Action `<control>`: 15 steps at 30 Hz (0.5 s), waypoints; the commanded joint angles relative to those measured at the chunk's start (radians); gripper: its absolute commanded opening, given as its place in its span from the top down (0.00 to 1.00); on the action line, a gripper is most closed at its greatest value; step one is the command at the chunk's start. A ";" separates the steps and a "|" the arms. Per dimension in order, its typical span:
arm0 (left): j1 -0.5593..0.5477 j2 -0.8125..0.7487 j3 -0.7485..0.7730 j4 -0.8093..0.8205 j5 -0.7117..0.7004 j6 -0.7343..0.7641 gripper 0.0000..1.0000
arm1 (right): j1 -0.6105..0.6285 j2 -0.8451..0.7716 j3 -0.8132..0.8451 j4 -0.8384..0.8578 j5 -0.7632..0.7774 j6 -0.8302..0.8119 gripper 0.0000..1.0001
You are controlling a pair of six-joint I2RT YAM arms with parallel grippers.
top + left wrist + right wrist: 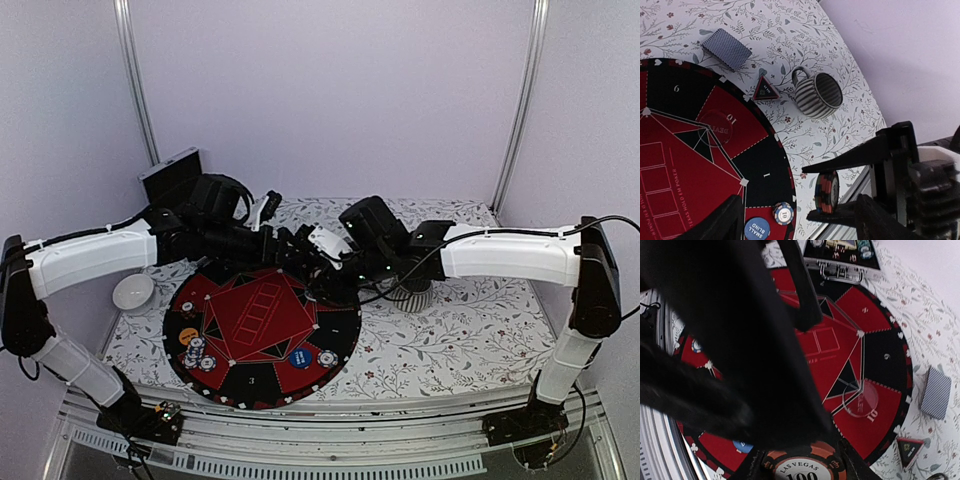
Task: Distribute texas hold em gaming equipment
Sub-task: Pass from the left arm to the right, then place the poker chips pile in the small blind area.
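My right gripper [808, 193] is shut on a small stack of striped-edge poker chips [828, 192], held on edge above the table just right of the round red and black mat [670, 175]. On the mat lie a clear disc [714, 129], a blue disc [756, 229] and a single chip [783, 214]. A grey-blue deck of cards [726, 48] lies beyond the mat. In the right wrist view a dark blurred mass fills the left, and an orange chip face [807, 466] shows between two dark fingers. My left gripper [335, 268] meets the right one; its jaws are open.
A ribbed silver cup [817, 95] and a small black triangle [765, 91] sit right of the mat. The black case [175, 178] stands open at the back left. A white round dish [133, 292] sits left of the mat. More chips [197, 352] and an orange disc [188, 336] lie on the mat's near left.
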 commanded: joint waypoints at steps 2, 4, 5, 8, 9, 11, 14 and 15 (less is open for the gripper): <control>0.006 -0.028 -0.018 -0.033 -0.054 0.037 0.20 | -0.002 -0.034 -0.075 -0.095 -0.104 0.056 0.98; 0.013 -0.034 -0.028 -0.041 -0.062 0.041 0.20 | 0.002 -0.031 -0.096 -0.105 -0.112 0.068 0.98; 0.018 -0.037 -0.032 -0.046 -0.067 0.044 0.20 | 0.008 -0.029 -0.103 -0.110 -0.114 0.073 0.98; 0.036 -0.055 -0.047 -0.063 -0.085 0.049 0.20 | 0.016 -0.011 -0.112 -0.134 -0.136 0.073 0.98; 0.042 -0.066 -0.053 -0.065 -0.090 0.051 0.19 | 0.016 -0.003 -0.117 -0.140 -0.151 0.075 0.98; 0.053 -0.083 -0.064 -0.072 -0.098 0.057 0.19 | 0.017 0.015 -0.128 -0.154 -0.171 0.073 0.98; 0.067 -0.106 -0.076 -0.087 -0.121 0.067 0.19 | 0.016 0.057 -0.126 -0.192 -0.165 0.047 0.98; 0.073 -0.112 -0.080 -0.091 -0.124 0.068 0.19 | 0.016 0.071 -0.117 -0.209 -0.168 0.033 0.98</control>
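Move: Below and behind the right hand, which already holds the 100 chips, lie the blue-white 10 chips on the mat: about 8 cm back, 2 cm right and 17 cm down. The small blind button is some 8 cm back and 4 cm left of the hand, and the clear dealer disc about 11 cm ahead and level sideways, both at mat height. From the empty left hand the 10 chips lie some 11 cm back, 5 cm right and 20 cm down. Carrying the 100 chips down and back, with a little drift to the right, the right hand travels about 10 cm from the left gripper towards the 10 chips by the small blind, keeping its pinch while the fingers tip some 15 degrees steeper. The left hand, already open and clear of the chips, draws about 4 cm left, sinking slightly. ##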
